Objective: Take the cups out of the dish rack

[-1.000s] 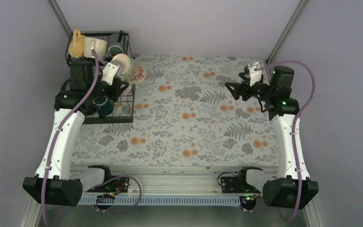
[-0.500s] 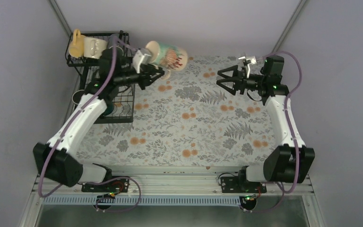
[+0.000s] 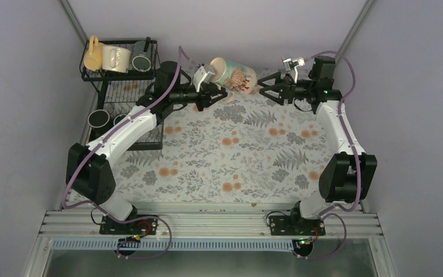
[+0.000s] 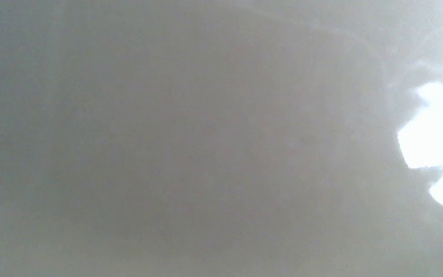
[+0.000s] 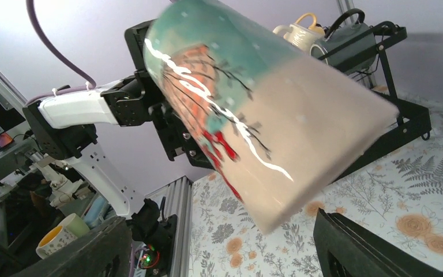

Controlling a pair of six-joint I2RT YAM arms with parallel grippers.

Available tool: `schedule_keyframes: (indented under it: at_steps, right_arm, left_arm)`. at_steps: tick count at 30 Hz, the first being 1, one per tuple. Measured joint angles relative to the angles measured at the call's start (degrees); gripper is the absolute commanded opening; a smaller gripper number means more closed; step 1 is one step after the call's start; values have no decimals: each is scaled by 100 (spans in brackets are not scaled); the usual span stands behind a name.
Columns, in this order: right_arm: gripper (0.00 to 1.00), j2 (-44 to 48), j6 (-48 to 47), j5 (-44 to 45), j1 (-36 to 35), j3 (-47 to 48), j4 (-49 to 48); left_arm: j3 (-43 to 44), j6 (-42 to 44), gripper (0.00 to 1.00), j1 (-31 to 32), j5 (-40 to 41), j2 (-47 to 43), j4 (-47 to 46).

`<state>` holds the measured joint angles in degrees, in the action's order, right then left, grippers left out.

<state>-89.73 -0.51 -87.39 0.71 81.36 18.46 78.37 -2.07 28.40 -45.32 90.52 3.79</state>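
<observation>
A beige cup [image 3: 235, 76] with a teal and red picture hangs on its side over the far middle of the table. My left gripper [image 3: 210, 88] is shut on its handle. In the right wrist view the beige cup [image 5: 277, 115] fills the frame, its base towards my open right gripper [image 5: 225, 254], just short of the fingers [image 5: 369, 248]. From above, the right gripper [image 3: 263, 89] sits just right of the cup. The black dish rack [image 3: 150, 124] stands far left. A yellow cup [image 3: 92, 55], a cream cup [image 3: 115, 57] and a dark grey cup [image 3: 141, 59] sit on its upper shelf. The left wrist view is a grey blur.
A black cup [image 3: 98, 118] and a dark green cup [image 3: 121, 120] sit in the rack's lower tray. The floral cloth [image 3: 236, 156] covers the table. Grey walls close in left, right and behind. The left arm [image 5: 81, 109] stretches across to the held cup.
The left arm has lifted the beige cup out of the rack and swung it right to the far middle. The right arm has reached left and back to meet it, jaws wide.
</observation>
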Motion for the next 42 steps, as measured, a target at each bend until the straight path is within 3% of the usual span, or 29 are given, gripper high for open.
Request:
schedule_keyframes:
  at_steps: [13, 20, 28, 31, 34, 35, 37, 40, 42]
  right_arm:
    - [78, -153, -151, -70, -68, 15, 105]
    - [52, -302, -376, -35, -249, 212, 459]
    - [31, -299, -487, -61, -439, 260, 616]
    - [16, -254, -509, -133, -446, 260, 699]
    - [3, -94, -588, -262, -535, 238, 890]
    - [3, -87, -590, -262, -544, 238, 894]
    - [3, -20, -627, -273, -546, 223, 905]
    - [3, 142, -634, -168, -540, 199, 944]
    - [3, 254, -619, -133, -514, 153, 940]
  left_arm:
    - [-264, -181, 2, 247, -190, 273, -1198]
    - [-752, -474, 2, 278, -302, 490, -2343]
    - [-1283, -951, 4, 284, -503, 667, -4000]
    - [-1329, -1259, 7, 282, -636, 903, -4629]
    - [-1327, -1718, 21, 267, -831, 1193, -5294]
    - [-1327, -1718, 24, 267, -831, 1193, -5294]
    - [-1303, -1788, 41, 267, -901, 1217, -5445]
    - [-1281, -1764, 54, 280, -946, 1231, -5504]
    - [-1259, -1655, 73, 278, -964, 1228, -5495]
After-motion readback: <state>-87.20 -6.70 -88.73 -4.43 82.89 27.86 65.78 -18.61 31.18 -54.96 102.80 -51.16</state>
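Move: The patterned cup, already held up in the left fingers, has its middle about 9 cm to the right hand's left, 3 cm ahead and roughly level. From the left hand the cup's middle is about 3 cm right and 5 cm ahead, roughly level; the grey cup on the rack's top tier is some 25 cm left, 12 cm ahead and about 6 cm lower. Right hand slides 3 cm left, shuts on the patterned cup's right end, then backs 4 cm; left fingers part-open. ##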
